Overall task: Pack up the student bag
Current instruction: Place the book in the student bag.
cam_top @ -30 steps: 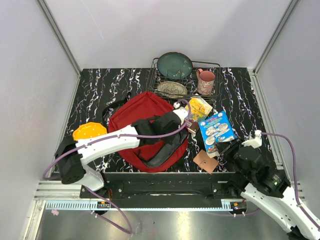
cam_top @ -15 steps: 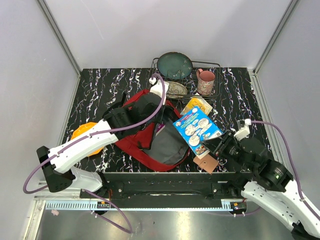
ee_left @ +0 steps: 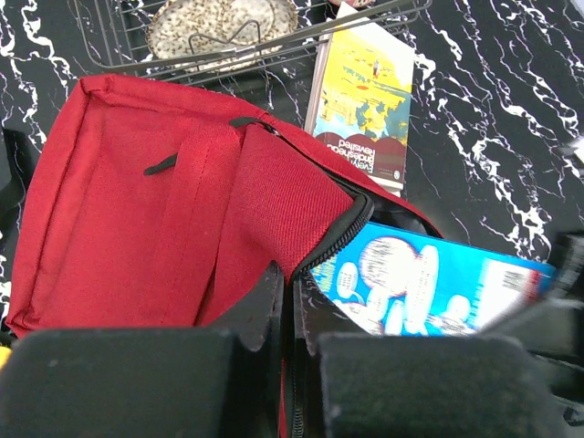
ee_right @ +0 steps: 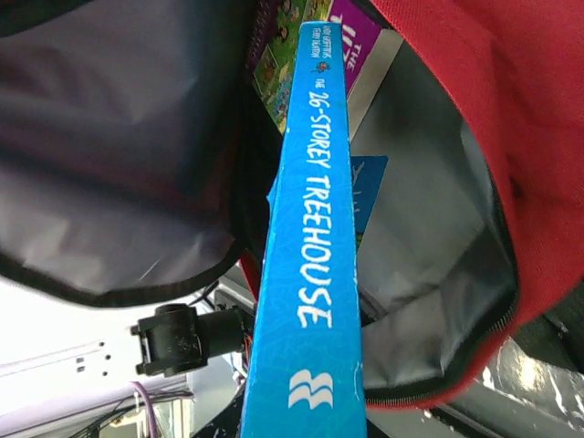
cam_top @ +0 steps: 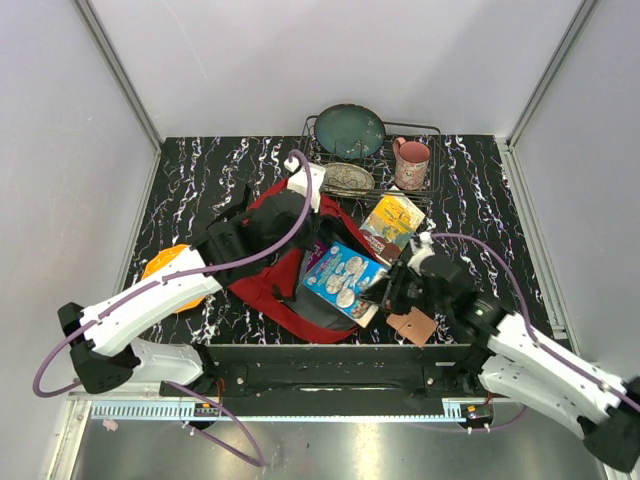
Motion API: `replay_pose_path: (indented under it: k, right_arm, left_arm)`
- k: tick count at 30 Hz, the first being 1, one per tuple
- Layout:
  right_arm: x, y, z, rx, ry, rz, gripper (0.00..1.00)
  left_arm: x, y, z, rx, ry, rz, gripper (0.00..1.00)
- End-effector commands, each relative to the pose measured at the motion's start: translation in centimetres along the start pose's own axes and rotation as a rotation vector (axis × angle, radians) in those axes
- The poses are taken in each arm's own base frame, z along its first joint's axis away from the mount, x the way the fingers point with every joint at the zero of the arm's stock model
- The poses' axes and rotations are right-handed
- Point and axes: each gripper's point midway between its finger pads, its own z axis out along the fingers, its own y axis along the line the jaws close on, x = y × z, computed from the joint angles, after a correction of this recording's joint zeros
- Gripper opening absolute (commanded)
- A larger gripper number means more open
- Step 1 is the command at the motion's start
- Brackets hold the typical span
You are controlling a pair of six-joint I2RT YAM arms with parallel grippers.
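The student bag [cam_top: 268, 262] is red and lies mid-table with its mouth turned toward the right arm. My left gripper [cam_top: 318, 238] is shut on the bag's black zipper edge [ee_left: 339, 239] and holds the flap up. My right gripper [cam_top: 388, 293] is shut on a blue book [cam_top: 343, 281], whose far end sits inside the opening. In the right wrist view the book's spine [ee_right: 310, 255] points into the grey lining [ee_right: 429, 228], where other books [ee_right: 358, 36] lie. That gripper's own fingers are hidden behind the book.
A yellow book [cam_top: 392, 222] lies beside the bag's right side. A brown leather pouch [cam_top: 412, 325] sits near the front edge under the right arm. A wire rack [cam_top: 432, 130] at the back holds a teal plate [cam_top: 350, 130], a patterned plate [cam_top: 345, 178] and a pink mug [cam_top: 410, 163]. An orange disc [cam_top: 168, 264] lies left.
My left arm swung from lying across the bag to its far side, lifting the zipper edge. My right arm carried the blue book leftward off the table into the bag's mouth.
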Motion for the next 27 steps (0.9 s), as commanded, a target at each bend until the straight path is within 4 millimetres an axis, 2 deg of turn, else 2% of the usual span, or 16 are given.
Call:
replay_pose_path:
  k: [1, 2, 3, 4, 5, 7, 9, 13, 15, 16, 17, 19, 20, 21, 22, 27]
  right_arm:
    - [-2.5, 8.6, 1.7, -0.374, -0.06, -0.087, 0.0]
    - [-1.8, 7.0, 3.4, -0.365, -0.033, -0.053, 0.0]
    - [-2.1, 7.3, 3.7, -0.404, -0.045, -0.031, 0.0]
    - [-2.4, 8.6, 3.3, -0.501, -0.063, -0.01, 0.0]
    - [-2.3, 8.4, 4.0, -0.5, -0.051, -0.002, 0.0]
    - [-2.3, 9.3, 4.1, -0.533, -0.045, -0.023, 0.0]
    - [-2.4, 9.0, 4.7, -0.52, -0.045, -0.02, 0.0]
    - [-3.7, 10.1, 5.5, -0.528, -0.086, -0.019, 0.0]
    - [-3.9, 8.8, 7.5, -0.436, -0.071, -0.014, 0.0]
    - [-4.9, 9.1, 8.2, -0.409, -0.099, 0.011, 0.0]
    - [-4.9, 7.7, 9.8, -0.34, -0.087, 0.052, 0.0]
    - [-5.4, 8.1, 11.0, -0.342, -0.088, 0.078, 0.0]
    - [-5.1, 7.1, 12.5, -0.314, -0.073, 0.105, 0.0]
    - [-5.5, 8.3, 12.6, -0.369, -0.085, 0.111, 0.0]
    - [-5.5, 7.7, 13.9, -0.359, -0.085, 0.139, 0.0]
    - [-6.1, 8.3, 17.2, -0.359, -0.12, 0.144, 0.0]
  left_arm:
    - [-3.9, -1.3, -2.4, 0.113, -0.16, -0.093, 0.0]
    - [-3.8, -1.2, -2.5, 0.113, -0.16, -0.096, 0.0]
    - [-3.4, -1.2, -2.3, 0.112, -0.15, -0.093, 0.0]
    - [-3.2, -1.1, -2.4, 0.112, -0.147, -0.092, 0.0]
    - [-2.9, -1.1, -2.4, 0.111, -0.138, -0.094, 0.0]
    - [-2.6, -0.9, -2.6, 0.11, -0.135, -0.103, 0.0]
    - [-2.3, -1.0, -2.5, 0.117, -0.131, -0.109, 0.0]
    - [-2.4, -1.7, -2.8, 0.165, -0.135, -0.109, 0.0]
    - [-2.6, -2.0, -2.8, 0.179, -0.141, -0.114, 0.0]
    - [-2.7, -2.3, -2.9, 0.194, -0.141, -0.116, 0.0]
    - [-3.0, -2.5, -3.0, 0.205, -0.151, -0.119, 0.0]
    - [-3.3, -2.8, -3.1, 0.216, -0.157, -0.123, 0.0]
    - [-3.5, -2.8, -3.0, 0.217, -0.161, -0.125, 0.0]
    - [-3.8, -3.0, -3.1, 0.222, -0.166, -0.125, 0.0]
    - [-3.9, -3.0, -3.2, 0.224, -0.168, -0.124, 0.0]
    - [-4.5, -2.7, -3.9, 0.223, -0.188, -0.13, 0.0]
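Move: The right hand holds the blue book by its spine end, over the bag's mouth. The purple book already in the bag, beside which it goes, lies about 10 cm ahead, 11 cm to the left and 10 cm lower. The yellow book lies roughly 17 cm ahead and 8 cm right, and the pink notebook some 4 cm back and 12 cm right, both about 17 cm below. From the left hand, the purple book is almost straight below, about 22 cm down. Slide the blue book deeper into the student bag with the right gripper, going left and forward about 16 cm under the raised red flap. Dip, rise slightly, then sink again to finish some 6 cm lower, rolling the hand's left side up about 10 degrees and keeping the grip. Keep the left gripper pinched on the flap edge, easing it back about 2 cm. ##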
